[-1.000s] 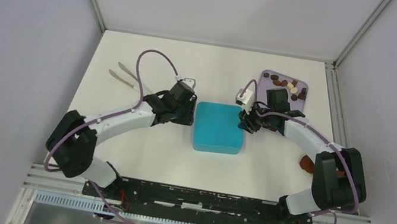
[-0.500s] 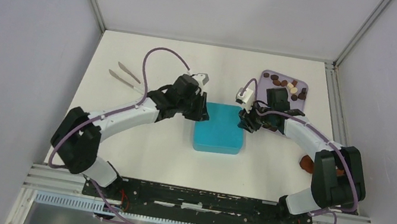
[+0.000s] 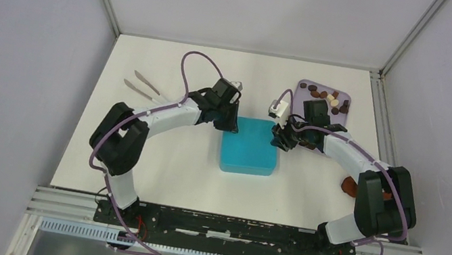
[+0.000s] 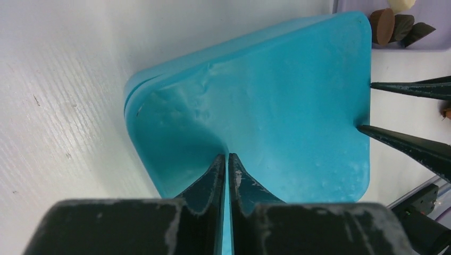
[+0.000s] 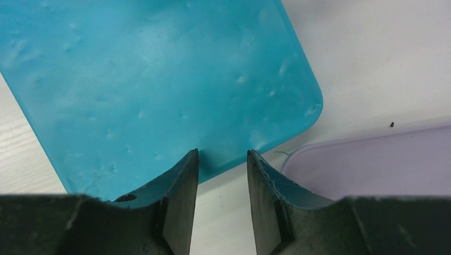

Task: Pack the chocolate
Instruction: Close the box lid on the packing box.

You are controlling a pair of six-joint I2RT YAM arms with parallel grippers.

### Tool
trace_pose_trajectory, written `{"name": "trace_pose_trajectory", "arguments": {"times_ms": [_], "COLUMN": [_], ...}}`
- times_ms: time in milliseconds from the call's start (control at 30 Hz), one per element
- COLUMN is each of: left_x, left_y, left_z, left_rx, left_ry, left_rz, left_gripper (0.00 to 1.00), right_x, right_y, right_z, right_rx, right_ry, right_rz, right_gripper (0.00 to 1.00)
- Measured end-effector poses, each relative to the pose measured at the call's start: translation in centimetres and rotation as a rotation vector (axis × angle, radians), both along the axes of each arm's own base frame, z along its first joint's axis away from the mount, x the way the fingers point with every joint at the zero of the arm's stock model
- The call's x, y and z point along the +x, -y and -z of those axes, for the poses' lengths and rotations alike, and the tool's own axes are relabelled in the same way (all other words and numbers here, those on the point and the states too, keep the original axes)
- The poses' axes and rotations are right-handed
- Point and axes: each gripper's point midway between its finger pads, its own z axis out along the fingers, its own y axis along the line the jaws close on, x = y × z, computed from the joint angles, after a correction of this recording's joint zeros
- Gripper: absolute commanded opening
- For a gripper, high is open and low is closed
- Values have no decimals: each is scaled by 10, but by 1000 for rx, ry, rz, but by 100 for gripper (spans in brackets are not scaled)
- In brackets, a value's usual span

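The chocolate (image 3: pixel 328 98), small dark, brown and cream pieces, lies on a lilac tray (image 3: pixel 303 84) at the back right; a few pieces (image 4: pixel 384 25) show in the left wrist view. A closed teal box (image 3: pixel 248 150) sits mid-table. My left gripper (image 3: pixel 231 122) is at the box's far left corner, its jaws shut to a thin slit (image 4: pixel 227 155) with the tips on the lid (image 4: pixel 287 90). My right gripper (image 3: pixel 279 138) stands open astride the box's right edge (image 5: pixel 222 153), one finger over the lid (image 5: pixel 149 79), the other by the tray (image 5: pixel 383 159).
Metal tongs (image 3: pixel 142 86) lie at the left, behind the left arm. A reddish-brown cloth (image 3: pixel 350 184) lies near the right arm's elbow. The right gripper's fingertips (image 4: pixel 407 147) reach the box's right edge in the left wrist view. Walls enclose the table.
The left arm has swung right and away from me, from beside the box's left edge to its far left corner, and its jaws have closed. The right arm has stayed put.
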Motion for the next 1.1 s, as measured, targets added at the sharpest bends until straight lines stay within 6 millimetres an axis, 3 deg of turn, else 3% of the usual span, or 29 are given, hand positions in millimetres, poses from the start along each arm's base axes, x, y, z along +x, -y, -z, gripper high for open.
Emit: {"name": "trace_pose_trajectory", "arguments": {"times_ms": [267, 400, 567, 633, 733, 933, 1100], "left_x": [7, 7, 8, 9, 9, 10, 12], "left_y": [0, 0, 0, 0, 0, 0, -1], "left_z": [1, 1, 1, 1, 1, 1, 1], "left_rx": [-16, -22, -36, -38, -46, -57, -68], "left_ry": [-9, -11, -19, -19, -25, -26, -26], "left_rz": [-20, -19, -15, -15, -13, -13, -12], "left_gripper": [12, 12, 11, 11, 11, 11, 11], "right_x": [-11, 0, 30, 38, 43, 35, 45], "right_y": [-4, -10, -29, -34, -35, -14, -19], "right_z": [-13, -54, -116, -122, -98, 3, 1], "right_rx": [32, 48, 56, 51, 13, -148, -138], "right_ry": [-7, 103, 262, 279, 224, -9, -1], "right_rz": [-29, -53, -72, -64, -38, 36, 41], "right_gripper": [45, 39, 20, 15, 12, 9, 14]}}
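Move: The lid's far right corner lies about 7 cm ahead of the right hand, 1 cm to its right and level with it; that hand is at the lid's right edge. From it the lid's middle is some 7 cm left and 1 cm back, and the purple tray's middle about 11 cm ahead, 13 cm right and 5 cm below. From the left hand, on the lid, the far left corner is about 5 cm ahead and 2 cm left, level. The right hand leaves the lid's right edge, lifts some 12 cm while swinging forward and a little left as its fingers close from half open to nearly shut, then comes straight back down, fingertips onto the lid just inside its far right corner, about 4.5 cm farther out than before. The left hand keeps its closed fingertips pressed on the lid near the far left corner, creeping forward about 1 cm. ##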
